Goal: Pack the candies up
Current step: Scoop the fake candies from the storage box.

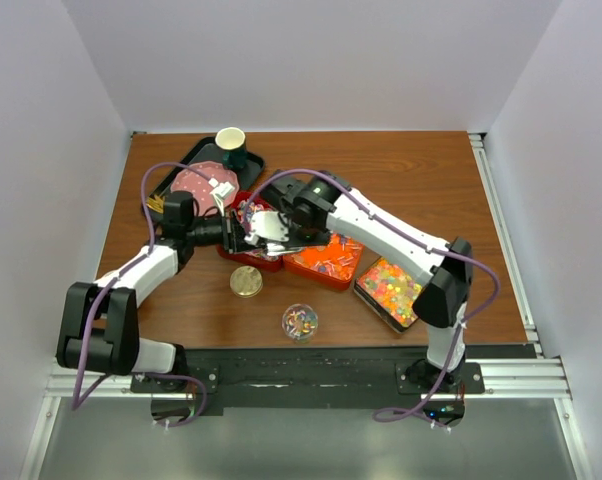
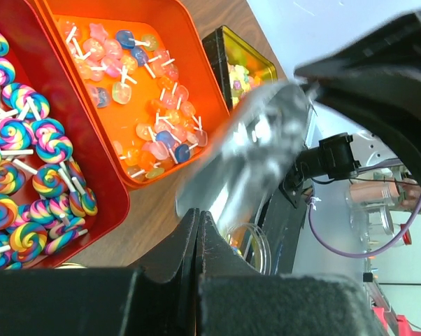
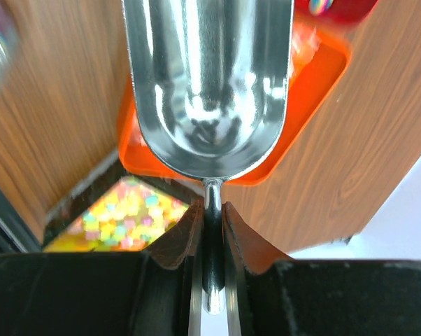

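Observation:
The candies lie in three trays: rainbow swirl lollipops (image 2: 18, 133) in a red tray (image 2: 98, 175), small pastel lollipops (image 2: 137, 84) in an orange tray (image 1: 326, 262), and jelly pieces (image 1: 389, 286) in a black tray. My right gripper (image 3: 212, 207) is shut on the thin handle of a silver scoop (image 3: 207, 84). The scoop's bowl is empty and hangs over the orange tray's (image 3: 322, 77) edge. My left gripper (image 2: 198, 213) is shut with nothing in it, just above the red tray and close to the scoop (image 2: 252, 150).
A clear jar (image 1: 300, 322) with a few candies stands near the front edge, and a round gold lid (image 1: 246, 281) lies to its left. At the back left, a black tray (image 1: 186, 160) holds a pink plate and a paper cup (image 1: 230, 143).

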Robot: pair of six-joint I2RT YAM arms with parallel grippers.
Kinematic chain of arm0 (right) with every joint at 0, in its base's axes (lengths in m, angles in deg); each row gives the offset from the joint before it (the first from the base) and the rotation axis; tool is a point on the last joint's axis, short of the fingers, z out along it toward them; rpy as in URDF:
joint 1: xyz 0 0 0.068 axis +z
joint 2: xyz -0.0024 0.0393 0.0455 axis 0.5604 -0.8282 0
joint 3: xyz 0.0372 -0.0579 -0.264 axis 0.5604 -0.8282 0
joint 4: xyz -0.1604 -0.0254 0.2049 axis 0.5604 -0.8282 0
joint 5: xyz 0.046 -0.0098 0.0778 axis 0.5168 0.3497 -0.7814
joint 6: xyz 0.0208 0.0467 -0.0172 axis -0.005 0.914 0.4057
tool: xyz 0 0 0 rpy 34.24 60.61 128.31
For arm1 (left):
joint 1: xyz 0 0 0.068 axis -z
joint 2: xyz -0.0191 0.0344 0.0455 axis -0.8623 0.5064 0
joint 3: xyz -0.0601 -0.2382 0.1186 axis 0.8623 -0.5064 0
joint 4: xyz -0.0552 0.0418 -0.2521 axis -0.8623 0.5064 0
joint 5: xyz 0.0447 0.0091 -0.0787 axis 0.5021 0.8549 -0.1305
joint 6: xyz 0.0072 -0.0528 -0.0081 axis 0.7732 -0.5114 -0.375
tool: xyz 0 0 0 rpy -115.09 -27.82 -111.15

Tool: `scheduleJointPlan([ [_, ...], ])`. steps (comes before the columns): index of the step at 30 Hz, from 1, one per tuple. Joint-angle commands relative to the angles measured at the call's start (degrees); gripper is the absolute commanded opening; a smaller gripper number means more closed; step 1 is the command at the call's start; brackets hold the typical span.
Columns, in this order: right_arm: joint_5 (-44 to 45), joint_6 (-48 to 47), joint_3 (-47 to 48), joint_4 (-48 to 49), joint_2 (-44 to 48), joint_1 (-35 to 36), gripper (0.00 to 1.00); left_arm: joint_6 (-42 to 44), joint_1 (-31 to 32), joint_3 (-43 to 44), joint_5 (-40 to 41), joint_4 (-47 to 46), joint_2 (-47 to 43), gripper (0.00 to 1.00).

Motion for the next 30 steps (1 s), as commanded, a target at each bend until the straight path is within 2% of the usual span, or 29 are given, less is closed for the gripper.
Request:
scheduleJointPlan([
  [1, 7.1, -3.5, -5.8, -11.2, 2.6, -6.3, 0.0, 1.2, -0.2, 2.5, 0.3, 0.3, -0.2, 0.0],
  [9, 17.9, -8.7, -9.2, -11.1, 0.6, -13.5, 0.0, 5.2, 1.4, -4.4, 8.0, 1.2, -0.7, 0.0],
  [16, 23.3, -9.2, -7.9, -13.4, -3.7, -14.5, 0.0, 8.6, 5.1, -2.4, 14.0, 3.2, 4.0, 0.0],
  [22, 28.7, -9.8, -9.4, -13.7, -5.0, -14.6, 0.0, 9.1, 7.5, 0.8, 14.8, 4.1, 7.7, 0.0],
  [30, 30.5, -10.2, -14.4, -13.7, -4.0, -14.5, 0.0, 8.6, 8.7, 0.4, 15.2, 3.0, 9.0, 0.0],
])
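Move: The orange box lies under my scoop hand: its middle is about 5 cm ahead of my right hand, 4 cm to the right and 16 cm below. The red box is some 9 cm ahead and 11 cm to the left of that hand, and the gummy box about 6 cm back and 19 cm to the right. From my empty left hand, the orange box is roughly 5 cm ahead, 15 cm right and 12 cm below; the jar is 12 cm back and 9 cm right. I keep the empty scoop gripped in my right hand and swing it quickly right and forward, about 15 cm sideways, across the orange box to its far right corner. It sinks a little as my wrist rolls some 35 degrees, dipping the hand's left side. My shut left hand drops about 9 cm, fingertips tipping down, towards the near corner where the red and orange boxes meet. ##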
